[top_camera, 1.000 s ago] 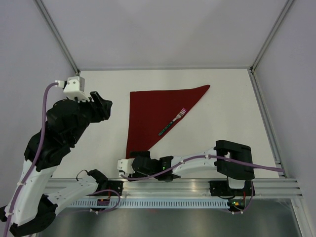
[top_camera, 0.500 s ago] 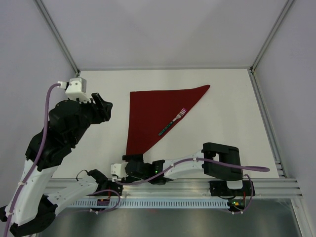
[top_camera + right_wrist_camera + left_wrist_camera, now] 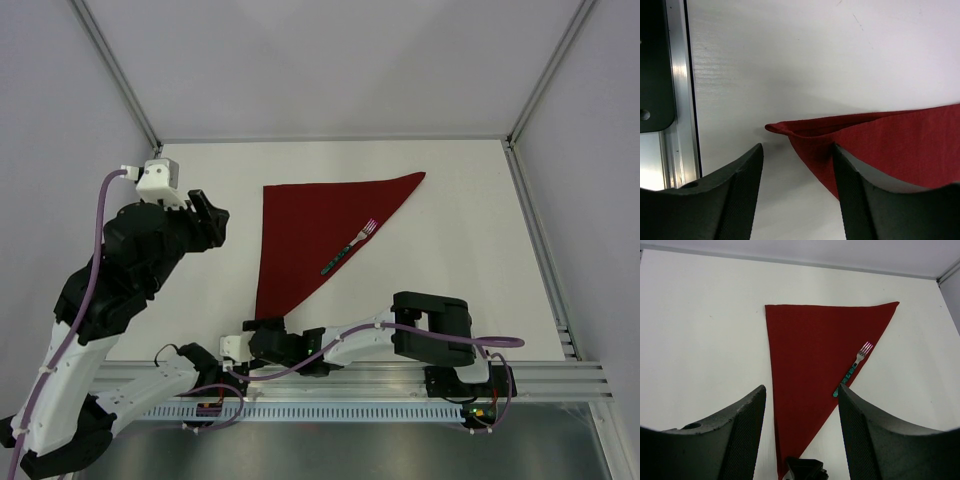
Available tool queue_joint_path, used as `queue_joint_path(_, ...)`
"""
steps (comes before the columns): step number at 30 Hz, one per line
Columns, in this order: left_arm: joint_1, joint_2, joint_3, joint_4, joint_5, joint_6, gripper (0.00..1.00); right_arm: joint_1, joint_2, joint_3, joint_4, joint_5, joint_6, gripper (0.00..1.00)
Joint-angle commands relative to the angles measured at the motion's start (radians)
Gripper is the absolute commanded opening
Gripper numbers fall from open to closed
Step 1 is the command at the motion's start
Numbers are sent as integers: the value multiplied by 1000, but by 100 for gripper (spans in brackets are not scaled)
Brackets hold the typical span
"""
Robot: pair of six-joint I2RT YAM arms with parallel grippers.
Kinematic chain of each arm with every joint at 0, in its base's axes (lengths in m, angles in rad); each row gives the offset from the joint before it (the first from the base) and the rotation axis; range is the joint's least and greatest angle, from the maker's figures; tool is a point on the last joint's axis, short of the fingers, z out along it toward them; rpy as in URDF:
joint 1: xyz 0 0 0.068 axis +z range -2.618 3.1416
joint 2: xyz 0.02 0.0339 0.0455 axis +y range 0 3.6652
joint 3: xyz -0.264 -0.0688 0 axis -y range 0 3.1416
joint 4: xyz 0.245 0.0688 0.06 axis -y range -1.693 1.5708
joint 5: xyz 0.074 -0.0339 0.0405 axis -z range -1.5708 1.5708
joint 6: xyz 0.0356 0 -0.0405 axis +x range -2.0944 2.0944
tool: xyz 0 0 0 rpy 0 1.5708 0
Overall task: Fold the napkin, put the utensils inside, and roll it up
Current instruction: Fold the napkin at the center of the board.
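Observation:
The maroon napkin [image 3: 305,225] lies flat on the white table, folded into a triangle with its long point toward the arms. The fork [image 3: 349,246] rests slantwise on its right slanted edge, tines away from me. My right gripper [image 3: 263,325] sits low at the napkin's near corner. In the right wrist view that corner [image 3: 790,129] is slightly lifted and lies just ahead of the open right gripper [image 3: 797,147], with cloth by the right finger [image 3: 860,200]. My left gripper [image 3: 208,215] hovers open, left of the napkin. Its wrist view shows the napkin [image 3: 810,350] and fork [image 3: 852,370] below the gripper [image 3: 801,390].
An aluminium rail [image 3: 400,375] runs along the table's near edge, close behind the right gripper, and shows as a metal rail [image 3: 675,100] in the right wrist view. Enclosure walls and posts [image 3: 530,110] bound the table at the back and sides.
The right arm has slid left along the near edge to the napkin's near corner, and its jaws have narrowed a little. The left arm has barely moved.

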Motion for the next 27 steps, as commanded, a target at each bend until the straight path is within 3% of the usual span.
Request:
queue_joint_path(1,-2,9,-6,-5,0,-10,64,2,25,22,38,16,-15,63)
queue_joint_path(8,0,20,-11,-2,7,-10,64,0,32,27,40,19,-26,28)
queue_joint_path(13,-2,23,-9,-3,1,-12,64,-9,22,43,21,19,-15,13)
queue_joint_path(27,-2,8,12,12,-23,-30,64,-154,-85,148,-141,-51,124,9)
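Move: Just beyond the right hand's open fingertips, about 1 cm farther left, 1 cm back and 2 cm lower, lies the napkin's near-left corner. The fork on the cloth is some 23 cm ahead and 22 cm to the right of this hand, and the napkin's far-left corner is about 41 cm straight ahead. From the raised, idle left hand the near corner lies about 10 cm back, 2 cm right and 36 cm below. Sinking barely 1 cm, the right hand shuts its fingers on the napkin's near-left corner and pinches it, staying put while they close. It then sets off forward with the corner held, speeding up, about 4.5 cm towards the far-left corner, and rises some 3 cm from its lowest point while turning slightly clockwise. ##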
